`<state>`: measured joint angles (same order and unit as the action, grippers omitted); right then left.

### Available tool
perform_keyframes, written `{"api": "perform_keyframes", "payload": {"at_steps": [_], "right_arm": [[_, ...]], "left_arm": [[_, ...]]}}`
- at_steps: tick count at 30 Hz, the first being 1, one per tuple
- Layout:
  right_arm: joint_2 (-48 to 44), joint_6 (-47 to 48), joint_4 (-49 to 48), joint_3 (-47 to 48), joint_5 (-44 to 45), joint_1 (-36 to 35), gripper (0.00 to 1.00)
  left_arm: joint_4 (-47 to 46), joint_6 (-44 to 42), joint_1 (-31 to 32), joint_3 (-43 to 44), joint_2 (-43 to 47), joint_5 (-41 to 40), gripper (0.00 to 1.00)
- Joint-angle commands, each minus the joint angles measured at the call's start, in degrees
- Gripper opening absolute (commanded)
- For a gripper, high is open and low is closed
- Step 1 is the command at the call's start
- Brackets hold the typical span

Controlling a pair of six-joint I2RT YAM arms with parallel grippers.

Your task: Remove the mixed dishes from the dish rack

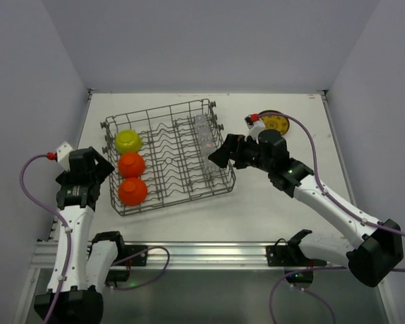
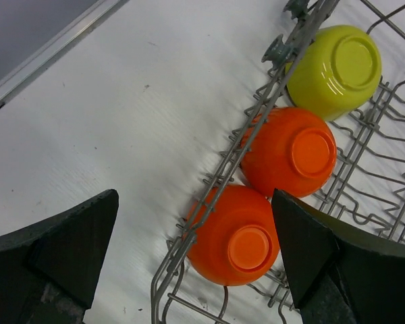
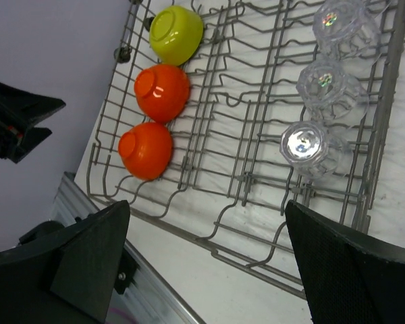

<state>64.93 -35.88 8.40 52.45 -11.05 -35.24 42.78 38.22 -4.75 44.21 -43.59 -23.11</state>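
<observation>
The dish rack [image 1: 175, 200] [image 2: 246, 135] [image 3: 196, 240] sits mid-table. In its left column a lime-yellow bowl [image 1: 128, 140] [image 2: 334, 67] [image 3: 175, 32] and two orange bowls [image 1: 131, 164] [image 1: 132, 191] [image 2: 290, 152] [image 2: 233, 236] [image 3: 162, 91] [image 3: 145, 150] lie upside down. Three clear glass cups [image 1: 204, 142] [image 3: 337, 23] [image 3: 324, 84] [image 3: 307, 145] stand in its right column. A brown-gold patterned plate [image 1: 275, 123] lies on the table, back right. My left gripper [image 1: 101, 169] [image 2: 194, 202] hangs open beside the rack's left rim near the orange bowls. My right gripper [image 1: 219, 154] [image 3: 208, 209] is open above the rack's right side, holding nothing.
A metal rail [image 1: 189, 253] runs along the near table edge. Grey walls close in the left, back and right. Purple cables [image 1: 310, 145] trail from both arms. Bare tabletop [image 1: 270, 209] lies right of the rack and in front of it.
</observation>
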Motion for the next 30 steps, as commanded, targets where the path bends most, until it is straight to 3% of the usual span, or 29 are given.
{"api": "perform_keyframes", "payload": {"at_steps": [1, 6, 11, 13, 16, 19, 20, 21, 24, 30], "right_arm": [[0.37, 0.37, -8.04, -3.31, -7.04, 0.0, 0.99], [7.84, -1.56, -13.76, -0.6, -20.04, -0.17, 0.99], [8.47, 0.63, -12.45, 0.2, -21.12, -0.26, 0.99], [7.15, 1.25, -12.18, -0.41, -20.42, -0.26, 0.99], [5.3, 2.83, -10.17, 0.11, -20.59, -0.26, 0.99], [4.16, 3.88, -8.58, 1.43, -20.68, -0.18, 0.99], [4.07, 3.89, -8.58, 1.69, -20.94, -0.26, 0.99], [4.07, 3.45, -9.28, 1.69, -21.55, -0.26, 0.99], [5.21, 1.61, -12.44, 1.78, -27.0, -0.26, 0.99], [7.5, 0.46, -13.15, 2.84, -28.86, -0.88, 0.99]], "left_arm": [[-4.02, -3.33, -5.17, -0.78, -0.61, 12.91, 1.0], [-8.15, -6.73, -5.79, -2.9, -0.36, 15.64, 0.95], [-10.35, -12.2, -5.79, -0.26, -1.58, 14.14, 0.88], [-12.97, -15.45, -5.79, 0.0, -4.3, 18.43, 0.88], [-12.2, -16.68, -5.88, 1.75, -10.71, 18.02, 0.86], [-13.07, -17.3, -5.88, 2.9, -14.32, 18.89, 0.73], [-13.51, -17.56, -5.88, 3.16, -15.46, 19.59, 0.59], [-13.78, -18.08, -5.88, 3.52, -16.08, 20.38, 0.55], [-14.05, -18.79, -5.88, 4.75, -18.89, 20.74, 0.54], [-14.22, -20.02, -5.88, 4.14, -21.62, 16.01, 0.51]]}}
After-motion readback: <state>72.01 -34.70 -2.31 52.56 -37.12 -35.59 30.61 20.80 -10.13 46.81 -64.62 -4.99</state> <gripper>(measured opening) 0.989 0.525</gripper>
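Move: The middle orange bowl in the rack's left row lies about 14 cm ahead of the left hand, 7 cm to its right and 10 cm lower. At that same height, the near orange bowl is 1 cm ahead and 8 cm right, and the green bowl some 26 cm ahead and 5 cm right. From the right hand, the middle orange bowl is roughly 40 cm left, 10 ahead and 17 below; the nearest clear glass stands 10 ahead, 5 left and 19 below. The left hand goes forward about 6 cm and sinks nearly 5 along the rack's left rail towards the middle orange bowl, turning some 20 degrees clockwise and tipping its fingers farther down as they close from wide open to about half, still shut on nothing. The empty right hand shifts left and back over the near right part of the rack, dipping and rising again to its starting height, while turning about 25 degrees counter-clockwise with fingers wide open. ##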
